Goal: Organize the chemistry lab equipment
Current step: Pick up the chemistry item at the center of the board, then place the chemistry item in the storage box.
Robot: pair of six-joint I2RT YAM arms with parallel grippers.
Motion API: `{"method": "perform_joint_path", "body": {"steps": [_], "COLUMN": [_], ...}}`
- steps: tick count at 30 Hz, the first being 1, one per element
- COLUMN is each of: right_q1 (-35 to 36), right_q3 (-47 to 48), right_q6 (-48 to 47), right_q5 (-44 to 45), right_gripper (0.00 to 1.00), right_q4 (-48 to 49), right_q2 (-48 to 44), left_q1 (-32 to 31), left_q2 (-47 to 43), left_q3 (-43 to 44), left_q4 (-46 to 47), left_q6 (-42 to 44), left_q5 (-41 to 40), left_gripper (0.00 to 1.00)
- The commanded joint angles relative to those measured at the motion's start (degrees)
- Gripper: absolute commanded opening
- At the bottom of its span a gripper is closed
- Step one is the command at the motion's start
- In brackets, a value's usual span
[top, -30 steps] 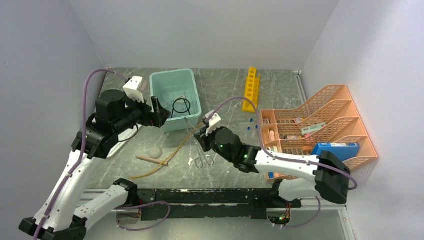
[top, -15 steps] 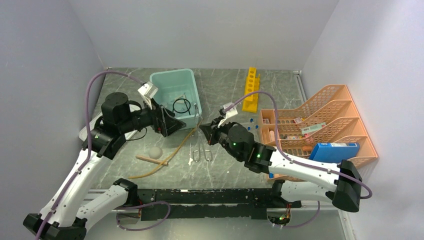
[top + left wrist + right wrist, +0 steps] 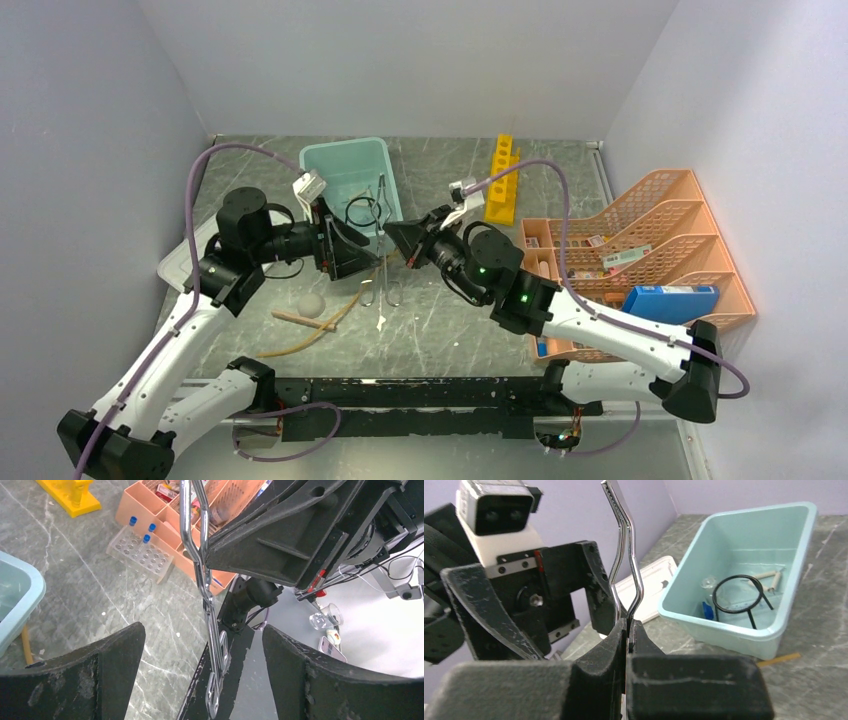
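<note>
Silver metal tongs hang upright in the air beside the tub, and my right gripper is shut on their middle. The handle loops point down and the bent tips point up. My left gripper is open, with one finger on each side of the tongs, not touching them. The two grippers face each other, left and right. A black wire ring stand lies in the tub. On the table lie a tan hose, a wooden stick and a yellow rack.
The pale teal tub stands at the back left, its lid under my left arm. An orange organiser with a blue box fills the right side. Blue-capped tubes stand in a clear rack. A white ball lies by the stick.
My right gripper has lifted the tongs off the table and carried them straight up. My left gripper has swung right until its open fingers stand on either side of the tongs.
</note>
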Motion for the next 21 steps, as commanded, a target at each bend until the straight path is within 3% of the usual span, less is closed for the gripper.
{"method": "perform_joint_path", "body": {"steps": [1, 9, 21], "right_q1": [-0.19, -0.24, -0.25], "right_q3": [2.69, 3.89, 3.00], "right_q6": [2.96, 6.67, 8.92], "right_q5": [-1.00, -2.15, -0.69], "right_gripper": [0.00, 0.00, 0.00], "right_q4": [3.87, 5.66, 6.21], "right_q2": [1.24, 3.42, 3.20], "left_q1": [-0.25, -0.26, -0.33], "left_q2": [0.15, -0.54, -0.05], "left_q3": [-1.36, -5.63, -7.16], "left_q4": [7.54, 19.50, 22.79], "left_q6": [-4.02, -14.90, -17.91], "left_q5": [2.33, -0.04, 0.27], "left_gripper": [0.89, 0.78, 0.36]}}
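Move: Close in front of the open left fingers stands the upright metal tongs, tips up and rings down, still pinched by the right hand; its middle is about 3 cm to the left hand's right, level forward, some 2 cm above. From the right hand, the tongs' middle is about 3 cm straight below, and the left gripper's mouth roughly 3 cm left, 5 cm below. Counted from the left hand, the teal bin is about 20 cm ahead, 6 cm left, and the round stopper level forward, some 13 cm left, both well below. Bringing the tongs about 2 cm left towards the left gripper, the right hand keeps its shut pinch, tilts slightly, then holds there. The left hand eases up 1.5 cm and 1 cm right, rolling some 10 degrees, while its fingers close from wide open to under half around the shank below the right fingers; a touch isn't clear yet. ##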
